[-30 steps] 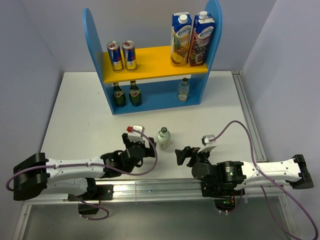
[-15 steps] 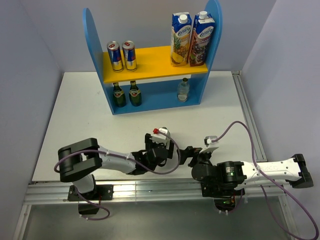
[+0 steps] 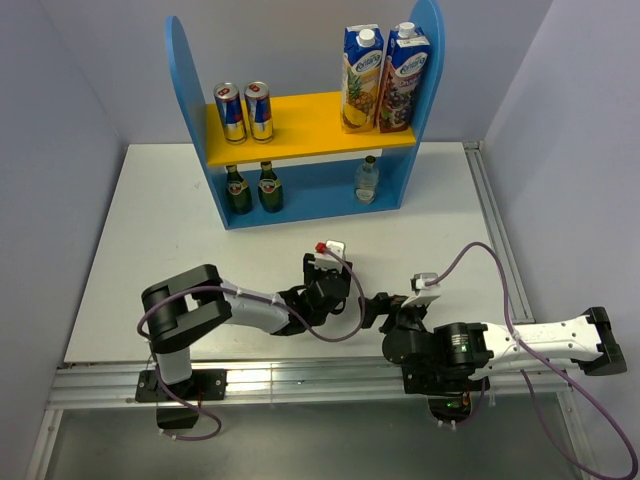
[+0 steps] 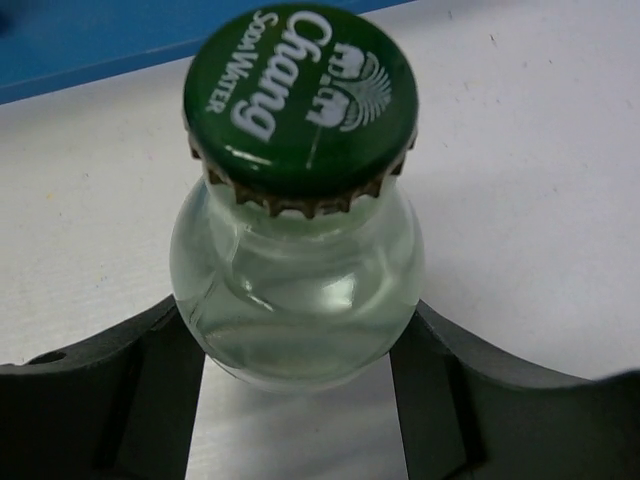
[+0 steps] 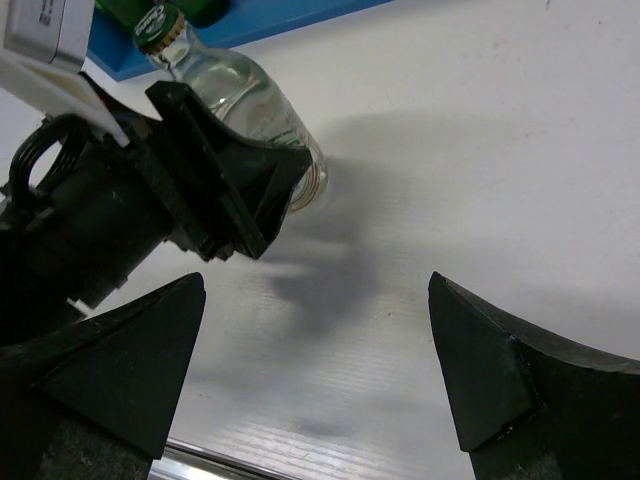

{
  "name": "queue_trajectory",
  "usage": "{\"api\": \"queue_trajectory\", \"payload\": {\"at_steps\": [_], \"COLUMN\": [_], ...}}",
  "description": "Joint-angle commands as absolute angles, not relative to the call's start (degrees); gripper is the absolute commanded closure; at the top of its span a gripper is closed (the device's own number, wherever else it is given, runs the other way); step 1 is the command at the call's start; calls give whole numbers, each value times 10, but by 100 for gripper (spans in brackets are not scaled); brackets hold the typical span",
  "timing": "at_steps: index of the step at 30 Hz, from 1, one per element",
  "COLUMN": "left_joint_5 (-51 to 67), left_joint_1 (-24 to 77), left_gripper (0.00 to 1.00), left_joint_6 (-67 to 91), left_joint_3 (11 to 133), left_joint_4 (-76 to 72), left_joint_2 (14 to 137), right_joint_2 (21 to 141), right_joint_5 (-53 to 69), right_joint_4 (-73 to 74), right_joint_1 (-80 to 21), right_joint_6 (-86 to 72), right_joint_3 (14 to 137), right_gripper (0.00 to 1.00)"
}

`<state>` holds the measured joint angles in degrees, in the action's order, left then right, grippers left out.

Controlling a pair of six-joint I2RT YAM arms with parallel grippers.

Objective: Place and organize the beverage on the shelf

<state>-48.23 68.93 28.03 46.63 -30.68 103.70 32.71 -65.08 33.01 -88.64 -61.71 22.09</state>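
My left gripper [image 4: 300, 335] is shut on a clear bottle [image 4: 300, 260] with a green "Chang" cap [image 4: 300, 95]; both fingers press its round shoulder. In the top view the left gripper [image 3: 325, 283] covers this bottle at the table's near middle. The right wrist view shows the bottle [image 5: 250, 100] held in the left gripper's black fingers [image 5: 235, 200]. My right gripper [image 3: 378, 305] is open and empty just right of it, over bare table [image 5: 315, 290]. The shelf [image 3: 185, 60] holds two cans [image 3: 229, 112], two green bottles [image 3: 237, 190] and another clear bottle [image 3: 367, 180].
Two tall juice cartons [image 3: 362, 80] stand at the right end of the yellow upper board [image 3: 310, 125]. On the lower level there is a gap between the green bottles and the clear bottle. A metal rail [image 3: 300, 380] runs along the near edge.
My left arm has swung right from beside the clear bottle to over it, and its fingers now grip the bottle. The right gripper has shifted slightly.
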Motion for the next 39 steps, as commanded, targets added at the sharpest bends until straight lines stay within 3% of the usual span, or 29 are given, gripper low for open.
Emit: {"api": "queue_trajectory", "payload": {"at_steps": [1, 20, 39], "left_joint_5": [-470, -311, -274], "left_joint_1": [668, 491, 440], "left_gripper": [100, 100, 99], "left_joint_6": [235, 153, 187], "left_joint_3": [501, 801, 992], "left_joint_4": [-360, -293, -277], "left_joint_2": [1052, 1151, 1326], "right_joint_2": [325, 322, 303], "right_joint_5": [-670, -672, -668], "right_joint_4": [316, 313, 298], "right_joint_1": [-896, -897, -898], "right_joint_6": [-638, -635, -620], "right_joint_3": [231, 229, 221], "right_gripper": [0, 0, 0]}}
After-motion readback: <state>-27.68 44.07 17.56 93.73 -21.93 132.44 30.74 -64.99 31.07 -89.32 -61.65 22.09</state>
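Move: The left hand already grips the soda water bottle. The free spot on the lower shelf lies about 24 cm ahead of that hand, 3 cm to its right, with the board some 6 cm below it. The clear bottle stands about 25 cm ahead and 9 cm right, the nearer green bottle about 24 cm ahead and 14 cm left. From the right hand the free spot is roughly 35 cm ahead, 12 cm left and 12 cm below. Keeping its pinch on the soda water bottle, the left hand carries it about 24 cm forward, drifting slightly right, into the lower shelf bay just left of the clear bottle. It rises some 6 cm on the way, sinks about 4 cm near the end and slows almost to a stop, with the wrist attitude hardly changing. ##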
